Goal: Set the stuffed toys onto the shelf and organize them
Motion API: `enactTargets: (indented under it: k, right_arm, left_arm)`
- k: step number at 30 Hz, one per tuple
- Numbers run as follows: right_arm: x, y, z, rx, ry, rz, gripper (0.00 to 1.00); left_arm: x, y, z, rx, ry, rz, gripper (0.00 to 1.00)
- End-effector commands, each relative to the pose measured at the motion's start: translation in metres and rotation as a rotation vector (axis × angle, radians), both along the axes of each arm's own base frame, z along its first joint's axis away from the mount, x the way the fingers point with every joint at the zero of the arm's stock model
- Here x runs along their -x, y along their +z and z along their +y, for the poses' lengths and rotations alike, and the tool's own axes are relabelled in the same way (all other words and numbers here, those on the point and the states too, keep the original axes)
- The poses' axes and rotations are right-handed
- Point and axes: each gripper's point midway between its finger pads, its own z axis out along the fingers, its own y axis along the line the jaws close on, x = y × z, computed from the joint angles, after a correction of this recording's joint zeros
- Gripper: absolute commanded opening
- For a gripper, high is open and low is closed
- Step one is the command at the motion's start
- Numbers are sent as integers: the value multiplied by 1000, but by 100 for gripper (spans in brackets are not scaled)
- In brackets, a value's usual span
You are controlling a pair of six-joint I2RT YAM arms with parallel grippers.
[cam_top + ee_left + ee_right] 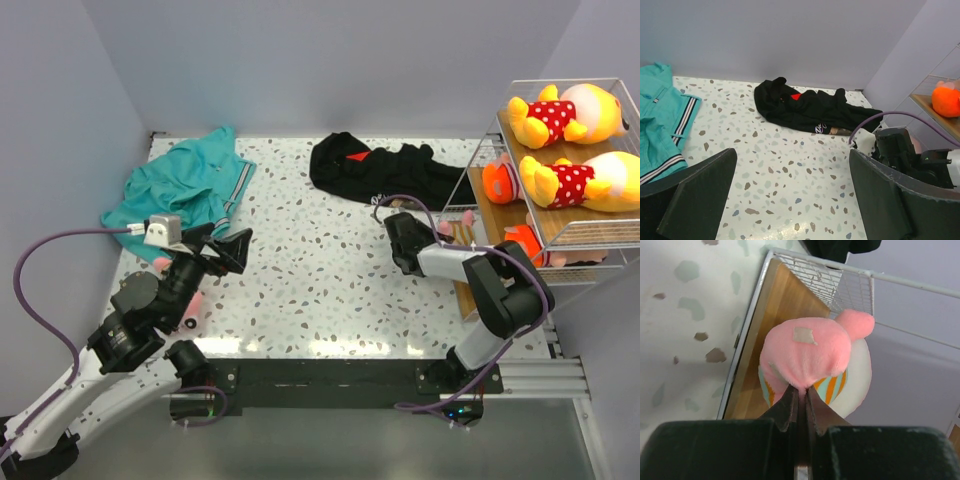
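Note:
My right gripper (448, 230) (799, 390) is shut on a pink stuffed toy (810, 347) in an orange-and-teal striped top, pinching its plush. I hold it at the left edge of the shelf (487, 212), over the lower wooden board (771, 325). Two yellow-orange bears (560, 115) (585, 180) in red dotted tops lie on the top tier. Orange plush (497, 180) (946, 100) shows on the tier below. Another pink toy (192, 300) lies partly hidden under my left arm. My left gripper (222, 246) (790, 200) hangs open over bare table with nothing between its fingers.
A teal polo shirt (185, 185) (660, 125) lies crumpled at the back left. A black garment with a red mark (385, 165) (800, 107) lies at the back middle, close to the shelf's left side. Grey walls enclose the speckled table.

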Motion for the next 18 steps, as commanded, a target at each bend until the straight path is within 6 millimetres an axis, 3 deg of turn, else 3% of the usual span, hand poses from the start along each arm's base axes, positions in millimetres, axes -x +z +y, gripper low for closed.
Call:
enactTargets:
  k: [1,8,18]
  right_arm:
    - [-18,9,-7,14,-27,-87,0]
    - [-26,-2,-12,-2,-37,-71,11]
    - [-26,11,-16,-9,-48,-104,32]
  left_arm:
    - [1,10,0,21,-3,-35,100]
    - [0,8,1,16,3,-29,100]
    - [-1,7,2,19,12,-25,100]
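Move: The right hand still pinches the pink striped toy by a limb. The toy's middle lies about 5 cm ahead and 6 cm to its right, some 2 cm lower, at its spot on the lowest shelf board. One orange toy sits on the board above, about 7 cm ahead, 8 cm right and 12 cm up; the black cloth lies some 12 cm ahead, 12 cm left and 6 cm below. From the idle left hand the pink toy is roughly 17 cm ahead, 50 cm right and 27 cm down. To the right and forward, sinking slightly, the right hand eases about 2.5 cm farther in over the lowest shelf with the pink toy's limb between its fingers. It then slows almost to a stop, the wrist barely turning, and the shut fingers part to about a third of their opening, loosening their pinch on the limb. ##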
